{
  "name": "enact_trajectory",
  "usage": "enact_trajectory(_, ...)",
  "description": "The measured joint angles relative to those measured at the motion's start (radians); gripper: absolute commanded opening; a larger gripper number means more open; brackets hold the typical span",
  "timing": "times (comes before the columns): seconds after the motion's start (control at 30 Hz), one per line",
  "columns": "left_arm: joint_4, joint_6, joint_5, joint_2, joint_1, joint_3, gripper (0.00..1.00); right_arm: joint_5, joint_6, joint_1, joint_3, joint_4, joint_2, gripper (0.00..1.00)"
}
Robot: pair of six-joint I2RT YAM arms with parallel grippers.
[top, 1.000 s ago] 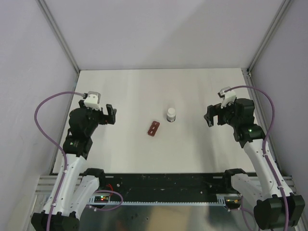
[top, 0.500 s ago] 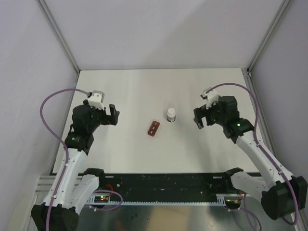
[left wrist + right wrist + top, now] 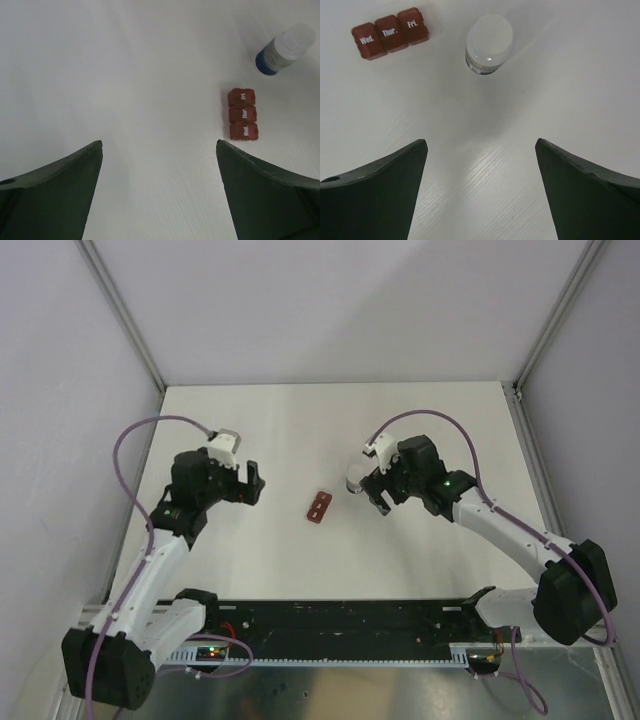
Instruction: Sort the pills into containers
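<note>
The containers are a dark red three-compartment pill box [image 3: 320, 506] lying on the white table, all lids closed, marked Wed., Thur., Fri. [image 3: 390, 33]. In the left wrist view the pill box [image 3: 243, 114] lies ahead and to the right. No pills show in any view. My left gripper [image 3: 255, 485] stands open to the left of the box, with nothing between its fingers [image 3: 159, 145]. My right gripper [image 3: 376, 492] is open just right of the white-capped bottle [image 3: 352, 481]. The bottle [image 3: 489, 42] stands ahead of that gripper's open jaws [image 3: 481, 142].
The bottle [image 3: 285, 49] has a blue label and stands upright, just beyond the pill box. Grey walls close in the table [image 3: 300, 430] at the back and both sides. A black rail runs along the near edge.
Both arms have swung inward toward the table's middle. The right gripper has come left up to the bottle; the left gripper has moved right toward the pill box. Both stay open.
</note>
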Motion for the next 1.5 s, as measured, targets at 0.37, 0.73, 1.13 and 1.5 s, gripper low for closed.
enact_trajectory(0.37,0.001,0.005,-0.046,0.36,-0.288,0.115,0.98,-0.056,0.025,-0.15,0.002,-0.031,0.002,0.93)
enact_trajectory(0.73,-0.001,-0.032,-0.11,0.642,-0.485,0.225,0.96,-0.153,0.07,-0.368,-0.019,-0.054,-0.136,0.93)
enact_trajectory(1.13,-0.045,-0.059,-0.209,0.774,-0.598,0.293,0.82,-0.245,0.098,-0.467,-0.063,-0.068,-0.168,0.93)
enact_trajectory(1.5,-0.083,-0.071,-0.268,0.835,-0.601,0.319,0.68,-0.289,0.098,-0.483,-0.07,-0.07,-0.168,0.93)
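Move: From the left hand, the pill organizer lies about 16 cm to the right, level with it fore and aft and some 19 cm below; the upright pill bottle is roughly 8 cm farther right than the organizer and 4 cm farther out. From the right hand, that bottle is about 5 cm ahead, 4 cm to its left and 12 cm below, while the organizer lies about 12 cm left, 2 cm ahead and 16 cm down. Sweeping right and down together, the left hand travels about 17 cm across and 16 cm down to the organizer's near, Wed. end, easing back some 2 cm. It tips steeply downward, turns clockwise and closes the fingers by about a quarter, still short of a grip. The right hand swings some 11 cm right, away from bottle and organizer, turning clockwise. ##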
